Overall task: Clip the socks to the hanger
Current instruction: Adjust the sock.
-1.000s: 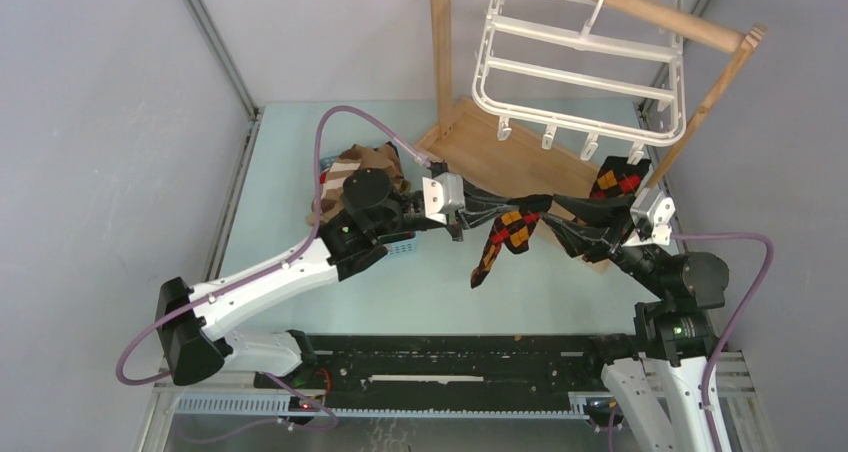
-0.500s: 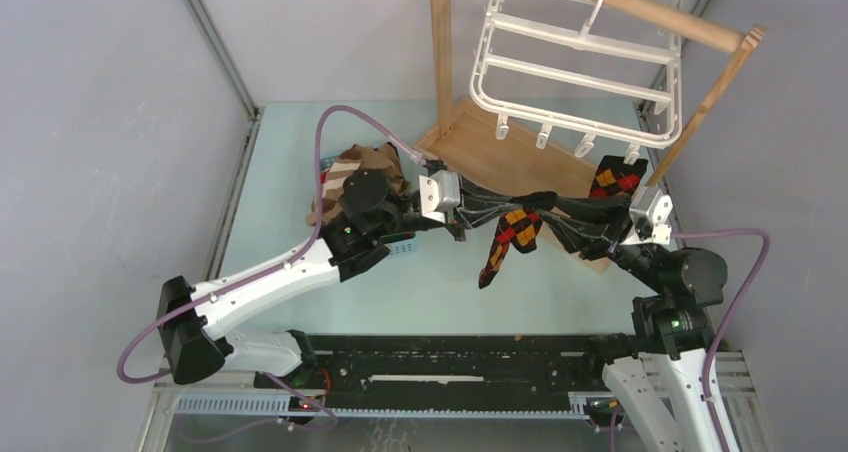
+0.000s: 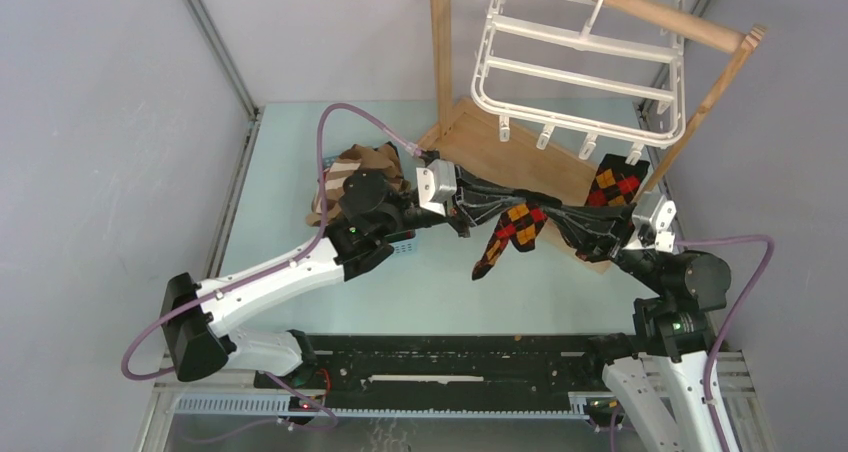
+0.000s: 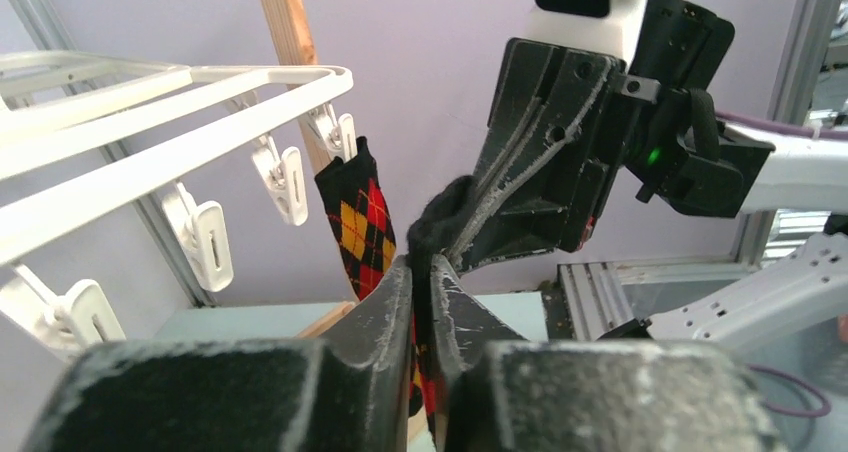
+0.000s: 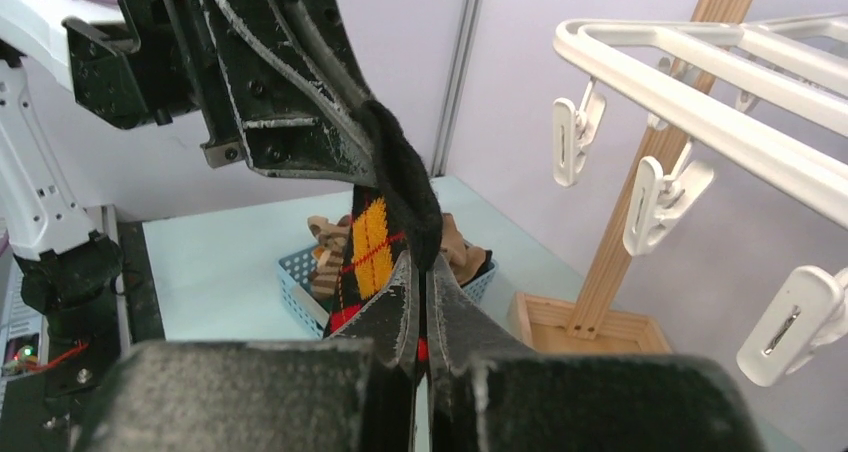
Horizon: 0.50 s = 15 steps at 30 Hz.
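Observation:
A black argyle sock [image 3: 512,229] with red and orange diamonds hangs between my two grippers above the table. My left gripper [image 3: 505,207] is starting to open on its black cuff [image 4: 437,227]. My right gripper [image 3: 553,212] is shut on the same cuff from the other side [image 5: 405,187]. The white hanger [image 3: 580,57] hangs from the wooden rail behind, with its row of clips [image 3: 545,135] above and beyond the held sock. A second argyle sock [image 3: 612,184] hangs from the right end clip, also seen in the left wrist view [image 4: 362,222].
A tan wooden stand [image 3: 505,152] with a round rail [image 3: 640,12] holds the hanger. A small blue basket [image 5: 300,277] with brown striped socks [image 3: 355,172] sits at the left, under my left arm. Grey walls close in both sides.
Both grippers have moved a little up and back toward the hanger with the sock stretched between them. The hanger has swung slightly.

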Each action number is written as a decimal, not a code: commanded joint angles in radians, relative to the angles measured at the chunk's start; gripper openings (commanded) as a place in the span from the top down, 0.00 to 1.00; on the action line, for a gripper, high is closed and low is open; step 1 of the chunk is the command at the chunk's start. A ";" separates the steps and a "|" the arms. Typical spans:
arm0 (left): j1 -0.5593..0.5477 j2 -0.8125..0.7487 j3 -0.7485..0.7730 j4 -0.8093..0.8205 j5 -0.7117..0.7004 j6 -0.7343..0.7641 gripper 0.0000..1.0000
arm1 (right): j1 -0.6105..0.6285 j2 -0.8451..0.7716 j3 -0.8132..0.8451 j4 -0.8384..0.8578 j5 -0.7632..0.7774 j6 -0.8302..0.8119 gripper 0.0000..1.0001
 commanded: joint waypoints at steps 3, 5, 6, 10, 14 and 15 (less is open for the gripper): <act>-0.007 -0.024 -0.039 0.017 -0.054 0.008 0.67 | -0.049 -0.055 0.050 -0.166 -0.016 -0.119 1.00; -0.007 -0.048 -0.041 -0.027 -0.070 0.055 0.50 | -0.080 -0.087 0.056 -0.277 -0.014 -0.180 1.00; -0.006 -0.056 -0.041 -0.051 -0.078 0.075 0.42 | -0.097 -0.099 0.058 -0.304 -0.009 -0.200 1.00; 0.004 -0.068 -0.023 -0.107 -0.086 0.095 0.22 | -0.165 -0.138 0.060 -0.435 0.021 -0.227 1.00; 0.012 -0.023 0.064 -0.179 -0.081 0.025 0.02 | -0.266 -0.136 0.060 -0.516 -0.006 -0.230 1.00; 0.012 -0.008 0.082 -0.189 -0.071 -0.004 0.00 | -0.291 -0.133 0.060 -0.522 -0.021 -0.233 1.00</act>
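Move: Both hands grip the loose sock's black cuff, the right hand about 7 cm to the right of the left; the sock's middle hangs some 8 cm below the left hand and 3 cm nearer the base, about 1 cm to its right. From the right hand, the already hung sock lies roughly 10 cm right, 6 cm ahead and 4 cm below. The nearest free clip is about 11 cm ahead, 6 cm right and 5 cm up. Right and downward, about 4.5 cm each way, the right hand draws the loose sock away from the left hand and towards the hung sock, fingers still shut on the cuff, swinging some 15 degrees clockwise. The left fingers spread almost fully and let go of the cuff, that hand easing slightly down and forward. ##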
